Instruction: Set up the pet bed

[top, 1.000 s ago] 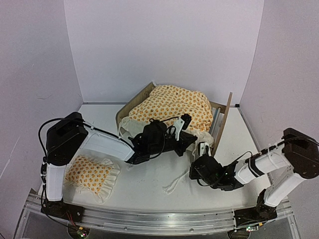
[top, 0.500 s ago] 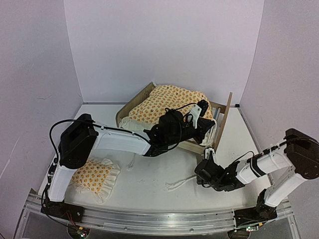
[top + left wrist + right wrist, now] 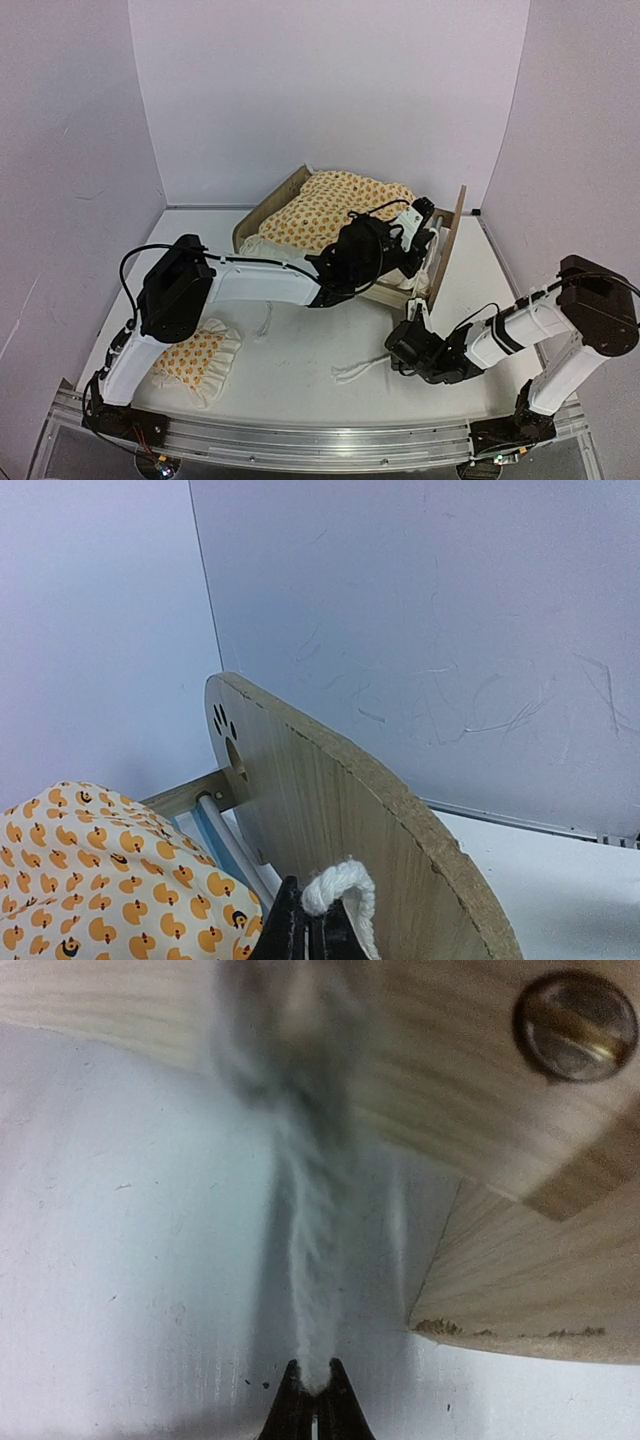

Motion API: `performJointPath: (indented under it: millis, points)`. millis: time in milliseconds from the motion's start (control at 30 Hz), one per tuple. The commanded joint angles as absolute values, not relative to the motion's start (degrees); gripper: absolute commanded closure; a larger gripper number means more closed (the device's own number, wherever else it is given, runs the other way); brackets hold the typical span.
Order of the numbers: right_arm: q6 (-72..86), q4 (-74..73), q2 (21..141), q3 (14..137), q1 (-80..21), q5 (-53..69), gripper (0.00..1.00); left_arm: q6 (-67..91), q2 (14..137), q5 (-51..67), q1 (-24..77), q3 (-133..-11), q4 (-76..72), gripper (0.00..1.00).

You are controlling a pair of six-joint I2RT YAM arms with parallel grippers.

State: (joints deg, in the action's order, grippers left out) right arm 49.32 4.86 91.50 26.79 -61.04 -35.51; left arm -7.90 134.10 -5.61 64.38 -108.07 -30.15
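The pet bed stands at the back middle, its rounded headboard (image 3: 450,245) upright on the right. An orange-patterned blanket (image 3: 340,205) covers most of its mattress. My left gripper (image 3: 428,228) reaches across the bed to the headboard. It is shut on a twisted white cord, close against the paw-print headboard (image 3: 330,790). A pale rod and a blue strip of the bed's base show beside it. My right gripper (image 3: 413,318) sits low at the bed's front right corner. Its jaws (image 3: 313,1390) are shut on a white cord, below the wooden frame (image 3: 470,1090).
A small matching ruffled pillow (image 3: 190,352) lies at the front left beside the left arm's base. Loose white trim (image 3: 355,372) trails on the table in front of the bed. Walls enclose the table at the back and on both sides.
My left gripper has carried the white cord rightward over the bed to the headboard. The right gripper has shifted slightly right and nearer, still shut.
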Motion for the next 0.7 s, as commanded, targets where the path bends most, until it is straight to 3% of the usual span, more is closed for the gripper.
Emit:
performJointPath:
  millis: [0,200,333,400,667]
  points:
    - [49.12,-0.59,92.87,25.6,-61.44,-29.12,1.0,-8.73,129.61,-2.68,62.36,-113.61,-41.74,1.0]
    - [48.11,-0.7,86.9,23.62,-61.44,-26.73,1.0,-4.05,115.43,8.13,62.86,-92.32,-41.0,1.0]
    - [47.28,-5.07,77.62,23.22,-61.44,-24.76,0.64,0.84,106.57,12.7,62.98,-74.79,-41.03,1.0]
    - [46.13,-9.98,72.03,24.67,-61.44,-23.16,0.51,3.56,104.84,15.75,63.27,-68.09,-41.15,0.99]
    - [40.39,-28.05,49.03,32.91,-61.44,-22.49,0.28,6.39,107.84,17.0,69.71,-57.43,-41.25,0.91]
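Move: The left hand holds one cord end, almost straight over the knot at the bed's front right corner, with the knot roughly 18 cm below. The right hand, low at the table, grips the other cord; from it the knot is about 8 cm ahead, 4 cm right and 8 cm up. The paw-print board's middle stands some 13 cm farther out than the knot and 8 cm to its right. The loose cord tail lies about 9 cm left of the right hand and 4 cm back. The right fingers open wide and let go of their cord, the hand easing back about 4 cm and then lifting some 9 cm off the table. Still carrying its cord end, the left hand swings back and left, about 13 and 10 cm, off the bed's corner, sinking 6 cm at the end while its wrist turns some 20 degrees clockwise and the fingers tip down. ##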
